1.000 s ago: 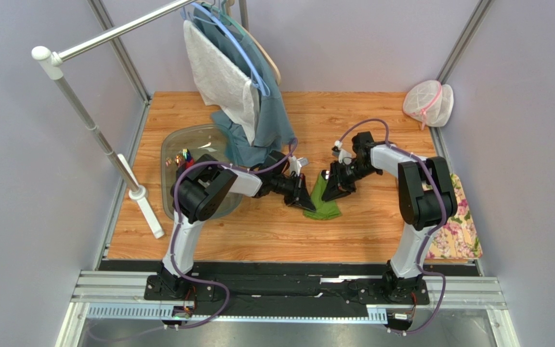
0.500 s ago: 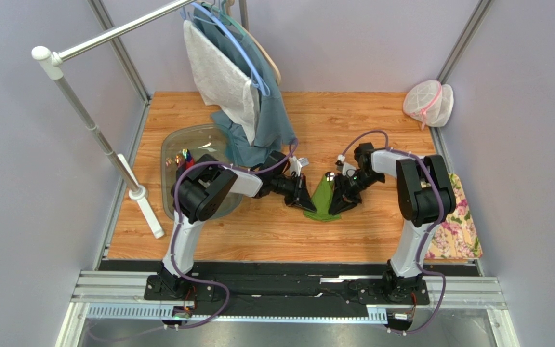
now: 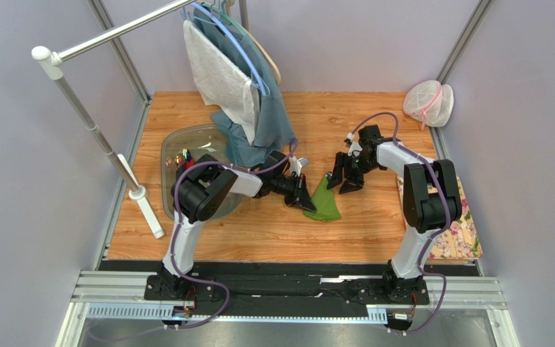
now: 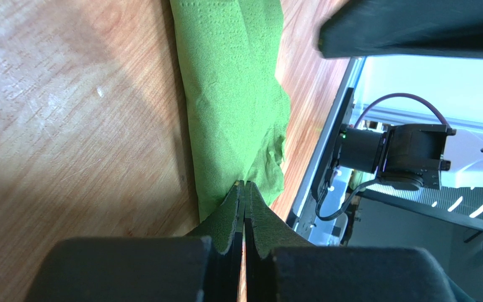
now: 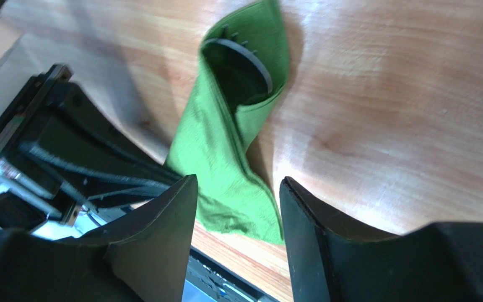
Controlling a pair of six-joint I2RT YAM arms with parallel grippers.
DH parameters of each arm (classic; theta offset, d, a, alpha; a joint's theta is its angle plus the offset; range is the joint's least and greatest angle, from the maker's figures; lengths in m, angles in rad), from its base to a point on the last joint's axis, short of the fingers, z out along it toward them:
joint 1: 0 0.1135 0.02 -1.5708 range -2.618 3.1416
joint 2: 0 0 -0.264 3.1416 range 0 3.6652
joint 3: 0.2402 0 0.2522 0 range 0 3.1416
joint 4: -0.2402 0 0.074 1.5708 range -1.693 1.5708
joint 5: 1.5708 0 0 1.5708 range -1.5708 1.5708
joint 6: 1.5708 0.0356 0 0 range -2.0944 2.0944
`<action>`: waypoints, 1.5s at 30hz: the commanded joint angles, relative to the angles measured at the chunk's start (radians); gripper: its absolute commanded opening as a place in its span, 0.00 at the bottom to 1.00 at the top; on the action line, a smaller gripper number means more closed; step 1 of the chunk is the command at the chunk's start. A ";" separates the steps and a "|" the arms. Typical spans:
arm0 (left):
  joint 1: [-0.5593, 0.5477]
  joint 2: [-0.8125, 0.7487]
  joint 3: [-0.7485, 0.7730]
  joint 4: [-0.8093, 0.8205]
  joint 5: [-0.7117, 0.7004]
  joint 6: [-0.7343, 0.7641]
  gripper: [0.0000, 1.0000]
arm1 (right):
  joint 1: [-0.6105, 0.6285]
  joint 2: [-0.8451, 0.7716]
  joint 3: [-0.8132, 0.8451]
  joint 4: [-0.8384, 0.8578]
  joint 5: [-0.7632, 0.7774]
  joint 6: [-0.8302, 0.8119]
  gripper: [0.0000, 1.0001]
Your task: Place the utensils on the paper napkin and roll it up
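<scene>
The green paper napkin [image 3: 322, 199] lies on the wooden table, rolled into a loose tube. In the right wrist view the napkin [image 5: 225, 151] has an open far end, and a dark utensil [image 5: 241, 60] shows inside it. My left gripper [image 3: 304, 200] is shut, its tips pinching the napkin's crumpled near corner [image 4: 266, 170]. In the left wrist view the left gripper [image 4: 244, 186] meets the green paper. My right gripper [image 3: 344, 178] is open and empty, just right of the roll's far end. In its own view the right gripper [image 5: 238, 181] hovers over the roll without touching it.
A clear plastic tub [image 3: 174, 144] with small items stands beneath the left arm. A teal-blue garment [image 3: 262, 116] hangs from a rack [image 3: 88, 119] at the back. A white mesh bag [image 3: 429, 103] sits at the back right. A flowered pink mat [image 3: 455, 225] lies at the right edge.
My right gripper has let go of the napkin and moved toward the back and slightly to the right. The roll still lies flat. The left gripper has not moved.
</scene>
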 commanded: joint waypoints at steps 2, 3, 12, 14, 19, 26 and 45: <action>0.005 0.048 -0.016 -0.072 -0.108 0.035 0.00 | 0.017 0.053 0.018 0.080 0.025 0.064 0.51; 0.005 0.046 -0.016 -0.074 -0.108 0.035 0.00 | 0.020 0.064 0.018 0.088 0.026 0.070 0.51; 0.005 0.041 -0.018 -0.063 -0.112 0.032 0.00 | 0.029 0.188 0.031 0.123 0.046 0.085 0.43; 0.005 0.043 -0.013 -0.063 -0.112 0.030 0.00 | 0.029 0.205 0.036 0.131 0.045 0.092 0.41; 0.006 0.046 -0.005 -0.065 -0.113 0.030 0.00 | 0.032 0.235 0.047 0.131 0.046 0.090 0.31; 0.006 0.022 0.002 -0.062 -0.124 0.039 0.00 | 0.027 0.215 0.056 0.113 -0.006 0.061 0.00; 0.013 -0.399 -0.105 -0.153 -0.274 0.202 0.76 | 0.003 0.024 0.045 0.215 -0.221 0.021 0.00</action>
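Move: The rolled napkin's middle lies about 4 cm to the right hand's left, 3 cm back and some 3 cm below it. The utensil heads in its open far end are roughly 4 cm ahead of that hand and 3 cm left; the foot of the hanging blue cloth is about 20 cm left and 10 cm ahead. From the left hand, shut on the napkin's near-left edge, the napkin's middle is some 3 cm ahead, 3 cm right and slightly lower. Down and to the left, about 3 cm each way, the right hand sinks over the napkin roll, narrowing its fingers until they pinch shut just behind the mouth where the utensils show; then it lifts about 3 cm, edging forward. The left hand stays put until this pinch is made, then opens wide, lets go of the napkin and backs off, rising some 5 cm. ##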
